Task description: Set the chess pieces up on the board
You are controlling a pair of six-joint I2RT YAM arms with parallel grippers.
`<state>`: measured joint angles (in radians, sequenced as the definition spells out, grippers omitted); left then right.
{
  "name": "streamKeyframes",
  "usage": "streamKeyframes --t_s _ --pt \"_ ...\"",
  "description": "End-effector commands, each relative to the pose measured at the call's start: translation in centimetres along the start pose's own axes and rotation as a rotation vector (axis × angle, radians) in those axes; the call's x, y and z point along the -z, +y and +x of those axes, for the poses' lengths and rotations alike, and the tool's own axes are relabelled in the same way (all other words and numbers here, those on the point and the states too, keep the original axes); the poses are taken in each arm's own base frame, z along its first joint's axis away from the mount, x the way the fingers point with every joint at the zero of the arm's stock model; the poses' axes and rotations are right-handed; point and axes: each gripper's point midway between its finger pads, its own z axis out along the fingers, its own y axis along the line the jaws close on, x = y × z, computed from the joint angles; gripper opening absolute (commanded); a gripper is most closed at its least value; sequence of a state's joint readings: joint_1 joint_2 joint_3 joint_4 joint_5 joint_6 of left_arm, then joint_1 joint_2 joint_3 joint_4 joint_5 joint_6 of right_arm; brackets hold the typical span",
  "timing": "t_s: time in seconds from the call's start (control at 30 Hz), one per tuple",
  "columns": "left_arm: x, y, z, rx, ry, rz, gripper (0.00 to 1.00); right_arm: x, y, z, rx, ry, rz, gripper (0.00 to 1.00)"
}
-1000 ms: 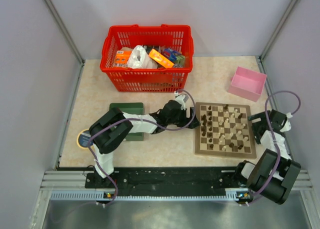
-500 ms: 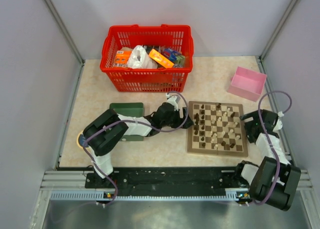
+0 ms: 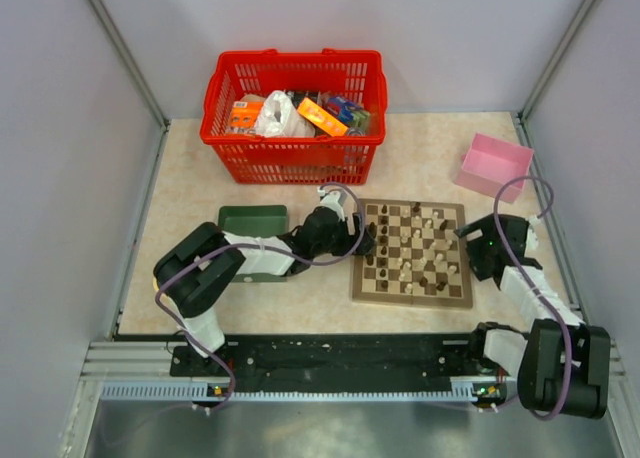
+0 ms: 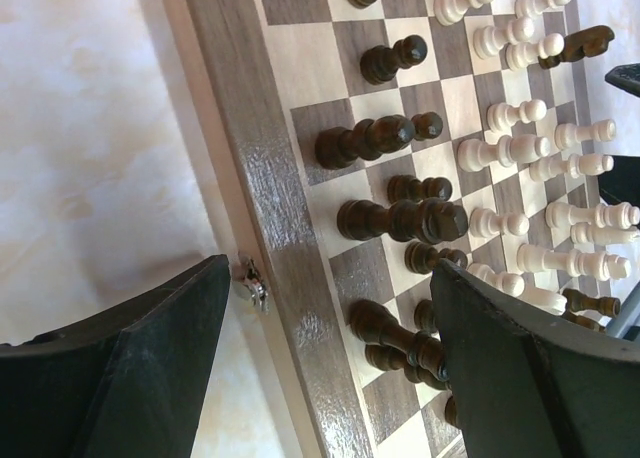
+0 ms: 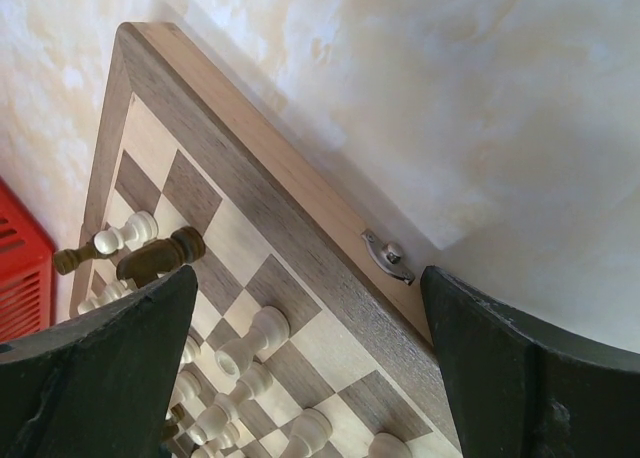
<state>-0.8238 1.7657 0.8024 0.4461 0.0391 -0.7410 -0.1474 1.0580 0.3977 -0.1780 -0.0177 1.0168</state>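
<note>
The board point(image 3: 410, 300) lies in the middle of the table, with dark and pale chess pieces point(image 3: 425, 248) scattered over its squares. My left gripper point(image 3: 362, 240) is open at its left edge. In the left wrist view the left gripper point(image 4: 330, 313) straddles the rim point(image 4: 270, 208), one finger off the board and one among dark pieces point(image 4: 400, 218), all of them standing. Pale pieces point(image 4: 520, 148) stand farther in. My right gripper point(image 3: 470, 250) is open at the right edge. In the right wrist view the right gripper point(image 5: 310, 323) spans the rim by a metal latch point(image 5: 388, 258), over pale pieces point(image 5: 250, 343).
A red basket point(image 3: 294, 113) full of packets stands at the back. A pink box point(image 3: 494, 166) sits at the back right. A green tray point(image 3: 252, 228) lies left of the board, partly under my left arm. Grey walls close in both sides.
The board has slid to the left across the table. Both grippers have moved left with it, staying at its left and right edges.
</note>
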Motion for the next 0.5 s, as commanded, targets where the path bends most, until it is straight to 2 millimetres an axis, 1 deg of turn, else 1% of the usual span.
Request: streamKeyframes --t_s 0.0,0.17,0.3,0.33,0.37,0.4,0.47 --pt "1.5 0.1 -2.8 0.026 -0.104 -0.012 0.86 -0.2 -2.0 3.8 -0.021 0.12 0.072 0.94" --pt "2.3 1.6 -3.5 0.042 -0.126 -0.038 0.86 -0.5 -1.1 4.6 -0.009 0.136 0.061 0.94" --pt "2.9 2.0 -4.2 0.044 -0.149 -0.023 0.86 -0.8 -0.8 5.1 -0.002 0.144 0.066 0.94" --pt "3.0 2.0 -4.5 0.042 -0.156 -0.022 0.86 -0.8 -0.6 5.8 0.013 0.157 0.058 0.94" --pt "3.1 1.9 -4.7 0.036 -0.16 -0.019 0.86 -0.8 -0.4 5.9 0.016 0.161 0.056 0.94" --pt "3.2 1.5 -4.4 0.028 -0.142 0.001 0.86 -0.9 -0.4 6.2 0.019 0.165 0.058 0.94" --pt "3.6 1.2 -4.8 0.024 -0.153 0.007 0.86 -0.9 -0.1 6.4 0.026 0.169 0.056 0.94"
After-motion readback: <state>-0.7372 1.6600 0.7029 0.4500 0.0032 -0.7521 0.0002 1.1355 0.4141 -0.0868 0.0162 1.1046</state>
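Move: The chess board's middle lies about 13 cm right of and 5 cm back from the left hand, which straddles the board's left edge, and some 14 cm left of and 3 cm back from the right hand at the opposite edge; it sits roughly 2 cm below both. The green tray is about 28 cm to the left hand's left and 2 cm back. The pink box stands some 17 cm ahead and 7 cm right of the right hand. Still straddling the board's right rim, with one open finger outside its side wall by the clasp and the other over the squares, the right hand keeps pushing the board left, nearly 4 cm, easing forward about 2 cm. The open left hand leads level with it at the left rim, about 5 cm left and slightly forward, turning some 5 degrees counter-clockwise; whether it pulls can't be seen. ##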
